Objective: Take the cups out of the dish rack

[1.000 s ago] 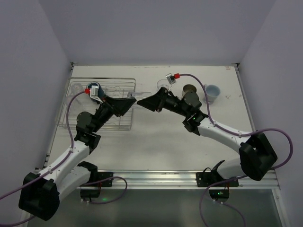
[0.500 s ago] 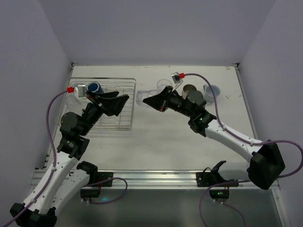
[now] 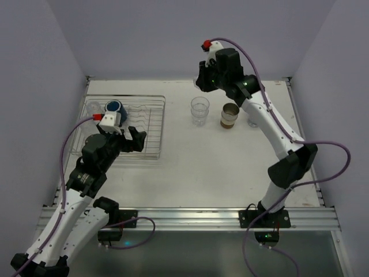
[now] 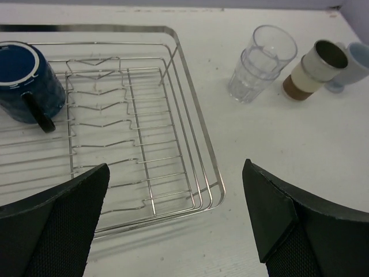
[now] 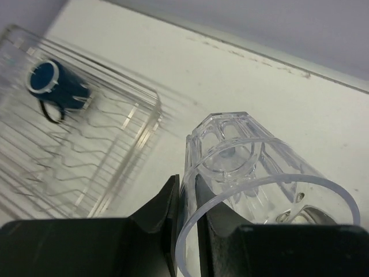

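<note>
My right gripper point(image 5: 187, 196) is shut on the wall of a clear tumbler point(image 5: 253, 167), one finger inside the rim and one outside. That arm is raised high over the table's back point(image 3: 203, 78). The dish rack point(image 3: 161, 118) lies at the left, with a dark blue mug point(image 3: 114, 108) on its side in the far corner point(image 4: 23, 78). My left gripper point(image 4: 176, 170) hangs open and empty above the rack's near right corner point(image 3: 137, 140). On the table stand stacked clear tumblers point(image 3: 200, 109), a brown-tan cup point(image 3: 229, 115) and a pale blue cup point(image 4: 351, 60).
The standing cups form a row right of the rack point(image 4: 173, 52), toward the back. White walls close in the table on three sides. The right arm's links cross above the pale blue cup in the top view.
The left gripper let go of the clear tumbler and drew back to the rack's near right corner. The right gripper shut on the tumbler and moved back with it.
</note>
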Robot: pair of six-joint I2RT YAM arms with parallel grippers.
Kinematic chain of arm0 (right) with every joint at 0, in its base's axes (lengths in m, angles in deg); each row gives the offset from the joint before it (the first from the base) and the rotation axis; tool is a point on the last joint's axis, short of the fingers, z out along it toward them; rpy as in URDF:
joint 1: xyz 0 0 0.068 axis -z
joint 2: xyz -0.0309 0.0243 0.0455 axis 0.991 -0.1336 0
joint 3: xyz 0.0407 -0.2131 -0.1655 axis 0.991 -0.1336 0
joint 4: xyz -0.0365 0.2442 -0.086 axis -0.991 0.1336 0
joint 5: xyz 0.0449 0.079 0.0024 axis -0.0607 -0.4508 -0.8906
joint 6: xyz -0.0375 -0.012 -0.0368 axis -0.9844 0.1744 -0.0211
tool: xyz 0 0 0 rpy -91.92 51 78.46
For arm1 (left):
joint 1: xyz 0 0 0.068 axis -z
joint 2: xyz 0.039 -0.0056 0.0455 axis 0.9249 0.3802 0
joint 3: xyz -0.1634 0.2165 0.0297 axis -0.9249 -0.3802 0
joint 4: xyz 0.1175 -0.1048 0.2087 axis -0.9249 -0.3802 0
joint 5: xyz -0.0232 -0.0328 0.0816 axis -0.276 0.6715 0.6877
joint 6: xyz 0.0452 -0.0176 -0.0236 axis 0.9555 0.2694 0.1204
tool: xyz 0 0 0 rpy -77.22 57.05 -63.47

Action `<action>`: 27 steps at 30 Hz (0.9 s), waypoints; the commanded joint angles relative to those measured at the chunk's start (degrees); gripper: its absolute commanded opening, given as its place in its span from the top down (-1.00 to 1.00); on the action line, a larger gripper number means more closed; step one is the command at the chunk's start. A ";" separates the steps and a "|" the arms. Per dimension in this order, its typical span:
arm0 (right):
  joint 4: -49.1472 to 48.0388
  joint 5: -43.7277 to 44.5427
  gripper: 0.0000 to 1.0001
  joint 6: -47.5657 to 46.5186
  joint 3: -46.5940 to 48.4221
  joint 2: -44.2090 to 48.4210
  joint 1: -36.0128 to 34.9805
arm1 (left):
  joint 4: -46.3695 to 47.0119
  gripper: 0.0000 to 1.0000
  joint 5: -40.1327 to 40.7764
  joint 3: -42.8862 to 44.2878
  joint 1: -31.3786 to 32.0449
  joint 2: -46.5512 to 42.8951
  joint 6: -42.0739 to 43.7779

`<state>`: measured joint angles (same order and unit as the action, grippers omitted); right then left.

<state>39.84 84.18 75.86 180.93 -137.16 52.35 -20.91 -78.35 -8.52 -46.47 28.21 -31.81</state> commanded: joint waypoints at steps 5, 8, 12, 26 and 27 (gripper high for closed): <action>27.71 8.34 1.00 -14.15 28.03 -18.18 -0.34 | -0.69 -1.00 -1.85 0.22 -1.23 1.97 4.33; 29.39 8.43 1.00 -15.12 30.79 -21.88 -0.26 | -0.60 -1.00 -3.25 0.05 -2.11 1.54 3.98; 28.07 6.41 1.00 -14.77 27.20 -22.77 -1.05 | -0.34 -1.00 -4.13 -0.13 -3.00 0.83 3.72; 26.14 8.08 1.00 -14.68 22.18 -24.09 -2.54 | -0.25 -1.00 -4.75 -0.30 -3.52 1.45 3.54; 26.22 8.17 1.00 -14.77 22.10 -24.09 -2.46 | -0.16 -1.00 -4.83 -0.30 -3.52 1.45 3.54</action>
<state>62.98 91.46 67.31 202.77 -162.29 49.66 -22.16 -81.80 -9.07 -49.29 29.74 -29.25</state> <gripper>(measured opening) 0.160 0.997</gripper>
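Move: The stack of clear glasses stands about 7 cm ahead of the right hand, 1 cm to its left and some 27 cm below, counted to its middle. From the right hand the brown-and-white cup is roughly 6 cm ahead and 12 cm right, and the blue-grey cup about 6 cm ahead and 25 cm right, both some 28 cm lower. From the left hand the stack lies about 23 cm ahead, 23 cm right and 19 cm below. Lower the right gripper some 13 cm towards the mouth of the glass stack, keeping the pinch on the clear glass. Swing forward about 5 cm in the early part of the drop, then ease back 2 cm and slightly left while still sinking, and tip the fingers roughly 25 degrees further down so the glass's base points at the stack. ##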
